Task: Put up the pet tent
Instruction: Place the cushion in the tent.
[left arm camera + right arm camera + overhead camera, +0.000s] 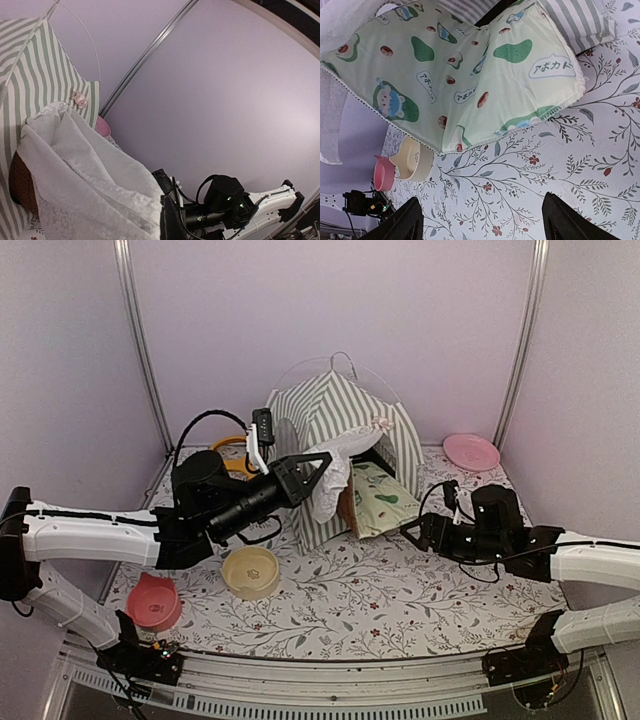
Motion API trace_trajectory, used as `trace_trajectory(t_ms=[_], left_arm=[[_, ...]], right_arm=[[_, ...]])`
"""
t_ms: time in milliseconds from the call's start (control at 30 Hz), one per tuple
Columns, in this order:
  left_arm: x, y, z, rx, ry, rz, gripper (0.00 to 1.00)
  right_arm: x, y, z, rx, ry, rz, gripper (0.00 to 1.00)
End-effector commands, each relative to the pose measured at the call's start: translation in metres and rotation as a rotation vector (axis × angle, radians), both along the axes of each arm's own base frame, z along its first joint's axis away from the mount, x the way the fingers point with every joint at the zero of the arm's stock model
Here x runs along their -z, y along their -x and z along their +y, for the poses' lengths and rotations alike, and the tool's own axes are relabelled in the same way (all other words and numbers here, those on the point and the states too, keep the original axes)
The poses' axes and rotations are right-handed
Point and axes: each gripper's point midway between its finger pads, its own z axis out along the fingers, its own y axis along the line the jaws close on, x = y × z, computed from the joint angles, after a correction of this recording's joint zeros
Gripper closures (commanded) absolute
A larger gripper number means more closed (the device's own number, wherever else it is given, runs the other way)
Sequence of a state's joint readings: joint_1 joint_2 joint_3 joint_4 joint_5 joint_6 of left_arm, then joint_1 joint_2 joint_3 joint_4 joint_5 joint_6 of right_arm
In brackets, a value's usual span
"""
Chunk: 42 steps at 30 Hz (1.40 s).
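Note:
The pet tent (335,410), a grey-green and white striped teepee, stands upright at the back middle of the table. My left gripper (318,465) is shut on its sheer white lace door flap (338,480) and holds the flap up and to the left of the doorway. In the left wrist view the lace door flap (75,170) bunches against the left gripper (169,220), with the pet tent's striped wall (40,75) behind. A cream mat with green shapes (470,65) pokes out of the doorway. My right gripper (482,220) hangs open just in front of the mat, holding nothing.
A cream bowl (250,571) and a pink bowl (153,602) sit at the front left on the floral tablecloth (400,590). A pink plate (471,451) lies at the back right. Lilac walls enclose the table on three sides.

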<state>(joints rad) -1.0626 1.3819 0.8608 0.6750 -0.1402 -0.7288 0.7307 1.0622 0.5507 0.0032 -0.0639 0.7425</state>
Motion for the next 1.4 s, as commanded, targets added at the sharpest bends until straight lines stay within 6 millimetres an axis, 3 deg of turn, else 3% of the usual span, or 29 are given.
trace_trajectory(t_ms=[0, 333, 467, 633, 700, 1167, 1367], left_arm=[[-0.008, 0.008, 0.003, 0.009, 0.01, -0.025, 1.0], [-0.006, 0.008, 0.001, 0.016, 0.002, -0.027, 1.0], [-0.008, 0.009, 0.0, 0.025, -0.001, -0.029, 1.0], [-0.009, 0.013, 0.0, 0.047, -0.013, -0.023, 1.0], [-0.009, 0.015, 0.001, 0.052, -0.016, -0.02, 1.0], [-0.017, 0.031, 0.001, 0.135, -0.012, -0.021, 1.0], [-0.021, 0.035, 0.009, 0.136, -0.014, -0.015, 1.0]], right_arm=[[0.006, -0.004, 0.006, 0.065, -0.171, 0.073, 0.18], [0.008, -0.046, 0.033, 0.162, -0.346, 0.08, 0.43], [0.005, -0.066, 0.046, 0.176, -0.338, 0.056, 0.6], [-0.008, -0.089, 0.054, 0.192, -0.302, -0.012, 0.92], [-0.008, -0.097, 0.055, 0.206, -0.269, -0.025, 1.0], [0.014, -0.161, 0.071, 0.258, -0.022, -0.098, 1.0], [0.012, -0.178, 0.076, 0.254, 0.109, -0.168, 1.0]])
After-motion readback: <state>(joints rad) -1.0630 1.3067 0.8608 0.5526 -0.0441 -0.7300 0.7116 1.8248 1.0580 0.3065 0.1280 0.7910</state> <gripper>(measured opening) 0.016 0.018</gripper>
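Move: Sticking out of the tent's doorway, the cushion has its middle about 13 cm ahead of the right hand, 7 cm to its left and slightly lower; its near edge is closer, some 8 cm ahead. The tent's middle is roughly 18 cm ahead and 13 cm left of that hand, the white flap about 7 cm ahead, 13 cm left and 10 cm higher. From the left hand, the cushion is some 13 cm ahead, 12 cm right and 20 cm below. Dipping about 4 cm and then coming back up while reaching forward and left, the right hand shuts its wide-open fingers to pinch the cushion's near edge, then pushes on forward into the doorway, some 16 cm forward and 8 cm left altogether. The wrist rolls about 15 degrees and back, turning slightly clockwise. The left hand keeps holding the flap aside, easing back about 2 cm late on. ##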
